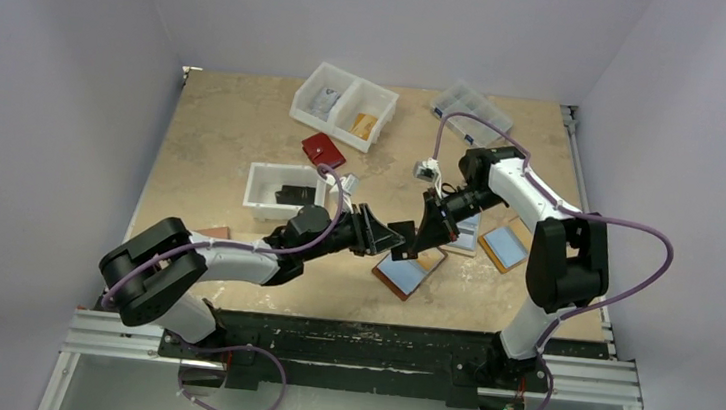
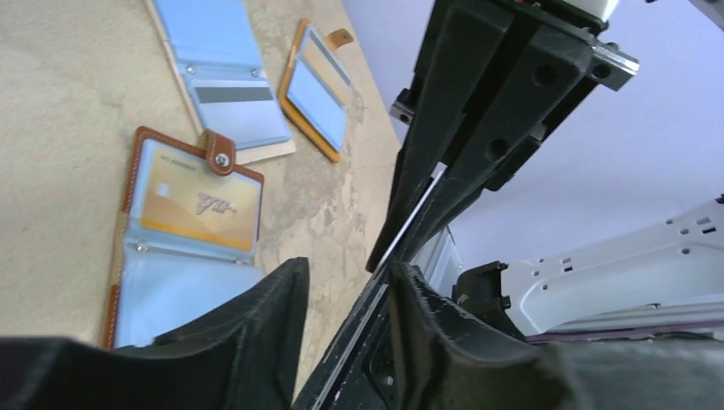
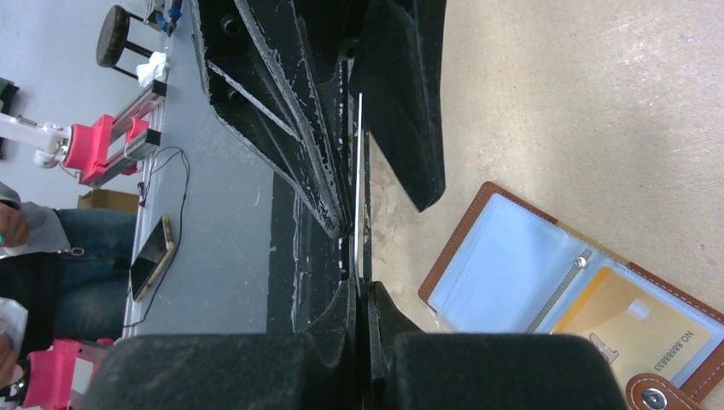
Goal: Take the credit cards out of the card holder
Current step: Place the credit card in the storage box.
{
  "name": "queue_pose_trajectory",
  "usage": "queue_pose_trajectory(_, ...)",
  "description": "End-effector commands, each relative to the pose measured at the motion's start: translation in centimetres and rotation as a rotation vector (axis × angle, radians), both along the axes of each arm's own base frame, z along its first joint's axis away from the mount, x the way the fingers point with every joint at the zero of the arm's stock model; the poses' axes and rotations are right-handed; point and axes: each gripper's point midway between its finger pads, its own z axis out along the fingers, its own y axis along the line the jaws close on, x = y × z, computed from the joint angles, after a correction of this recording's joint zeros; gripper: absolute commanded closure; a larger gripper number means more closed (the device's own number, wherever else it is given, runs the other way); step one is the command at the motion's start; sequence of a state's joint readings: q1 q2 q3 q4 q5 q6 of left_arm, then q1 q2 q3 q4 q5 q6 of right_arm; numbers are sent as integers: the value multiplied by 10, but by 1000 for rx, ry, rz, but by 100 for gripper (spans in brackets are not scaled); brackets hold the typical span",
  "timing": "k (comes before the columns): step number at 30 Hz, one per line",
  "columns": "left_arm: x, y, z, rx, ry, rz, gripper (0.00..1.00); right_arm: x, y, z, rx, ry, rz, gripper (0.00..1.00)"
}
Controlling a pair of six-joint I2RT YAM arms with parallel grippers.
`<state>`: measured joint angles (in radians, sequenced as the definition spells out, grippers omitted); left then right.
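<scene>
The card holder (image 1: 407, 272) lies open on the table, brown-edged with light-blue sleeves; a gold card (image 3: 632, 329) sits in one sleeve. Above it my right gripper (image 3: 360, 290) is shut on a thin dark credit card (image 3: 359, 184), seen edge-on. My left gripper (image 2: 346, 299) meets it tip to tip in mid-air. Its jaws stand apart on either side of the card's free end (image 2: 411, 229), which lies close to one finger (image 2: 427, 333). In the top view both grippers, left (image 1: 386, 235) and right (image 1: 427, 227), hover just beyond the holder.
Two more open holders (image 1: 504, 247) (image 1: 463, 235) lie to the right. A red wallet (image 1: 324, 149), a white bin (image 1: 262, 193), a two-compartment bin (image 1: 343, 106) and a clear box (image 1: 471, 110) stand farther back. A brown item (image 1: 215, 233) lies by the left arm.
</scene>
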<state>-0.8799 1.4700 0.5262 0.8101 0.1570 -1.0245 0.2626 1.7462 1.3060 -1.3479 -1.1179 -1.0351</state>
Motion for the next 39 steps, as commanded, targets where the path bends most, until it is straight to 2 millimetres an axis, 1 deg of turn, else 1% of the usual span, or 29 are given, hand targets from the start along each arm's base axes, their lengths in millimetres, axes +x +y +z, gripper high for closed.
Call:
queue_pose_trajectory(1, -5, -18, 42, -142, -87, -80, 65, -1, 3, 9, 38, -27, 3, 100)
queue_pose_trajectory(2, -7, -20, 44, -152, -90, -95, 73, 0, 3, 7, 35, -25, -1, 100)
queue_pose_trajectory(3, -9, -21, 44, -164, -90, -109, 88, 1, 3, 5, 24, -19, -6, 100)
queue_pose_trajectory(4, -11, -21, 44, -171, -90, -120, 98, 2, 2, 3, 13, -17, -13, 100)
queue_pose_trajectory(5, -12, -21, 44, -175, -90, -123, 100, 4, 2, 1, 1, -15, -20, 98)
queue_pose_trajectory(7, -12, -19, 39, -159, -83, -115, 100, 5, 1, -1, -14, -18, -31, 89)
queue_pose_trajectory(9, -9, -14, 30, -108, -76, -91, 100, 6, 0, -1, -25, -34, -38, 76)
queue_pose_trajectory(10, -8, -10, 19, -61, -58, -76, 100, 7, -1, -1, -33, -44, -44, 71)
queue_pose_trajectory(12, -3, 2, 9, -4, -38, -43, 100, 10, -3, -1, -50, -73, -62, 60)
queue_pose_trajectory(13, 0, 9, 5, 23, -25, -24, 100, 11, -4, -2, -64, -93, -71, 54)
queue_pose_trajectory(15, 9, 29, 2, 69, -6, 30, 100, 14, -8, -2, -95, -153, -99, 48)
queue_pose_trajectory(18, 24, 60, 5, 123, 18, 113, 100, 19, -17, -6, -139, -231, -149, 39)
queue_pose_trajectory(19, 31, 72, 9, 137, 20, 147, 100, 20, -20, -5, -140, -253, -164, 37)
queue_pose_trajectory(21, 44, 97, 15, 175, 41, 233, 100, 20, -26, -4, -133, -285, -194, 34)
queue_pose_trajectory(24, 66, 137, 25, 205, 92, 386, 100, 24, -34, 3, -119, -338, -239, 32)
queue_pose_trajectory(25, 72, 149, 25, 214, 119, 434, 100, 24, -37, 5, -115, -347, -252, 31)
queue_pose_trajectory(27, 83, 169, 27, 204, 176, 507, 100, 26, -40, 9, -106, -373, -272, 31)
queue_pose_trajectory(30, 99, 189, 29, 135, 249, 581, 100, 27, -44, 13, -90, -398, -291, 30)
queue_pose_trajectory(33, 113, 208, 22, 119, 322, 657, 100, 29, -45, 15, -86, -411, -302, 30)
queue_pose_trajectory(35, 118, 225, 8, 164, 395, 724, 100, 29, -48, 16, -96, -414, -313, 30)
queue_pose_trajectory(37, 123, 241, 0, 224, 438, 789, 100, 29, -51, 17, -106, -423, -323, 30)
queue_pose_trajectory(39, 123, 254, -13, 285, 478, 847, 100, 29, -54, 19, -122, -432, -334, 30)
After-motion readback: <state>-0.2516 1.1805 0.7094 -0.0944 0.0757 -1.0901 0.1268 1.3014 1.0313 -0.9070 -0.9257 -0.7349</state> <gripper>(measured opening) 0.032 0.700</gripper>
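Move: The black credit card stands between the hands, its middle about 3 cm right of the left hand and 1 cm ahead, at its height; from the right hand it is some 3 cm left and 1 cm back. The storage box lies about 25 cm left of the left hand, 13 cm ahead and 8 cm below, the red card holder some 8 cm right of it and 11 cm farther out. The open card holder is roughly 5 cm right of the left hand, 6 cm back and 10 cm down. Left fingers pinch the card, right fingers open and withdraw rightward, then left carries it 25 cm left-forward towards the storage box. ##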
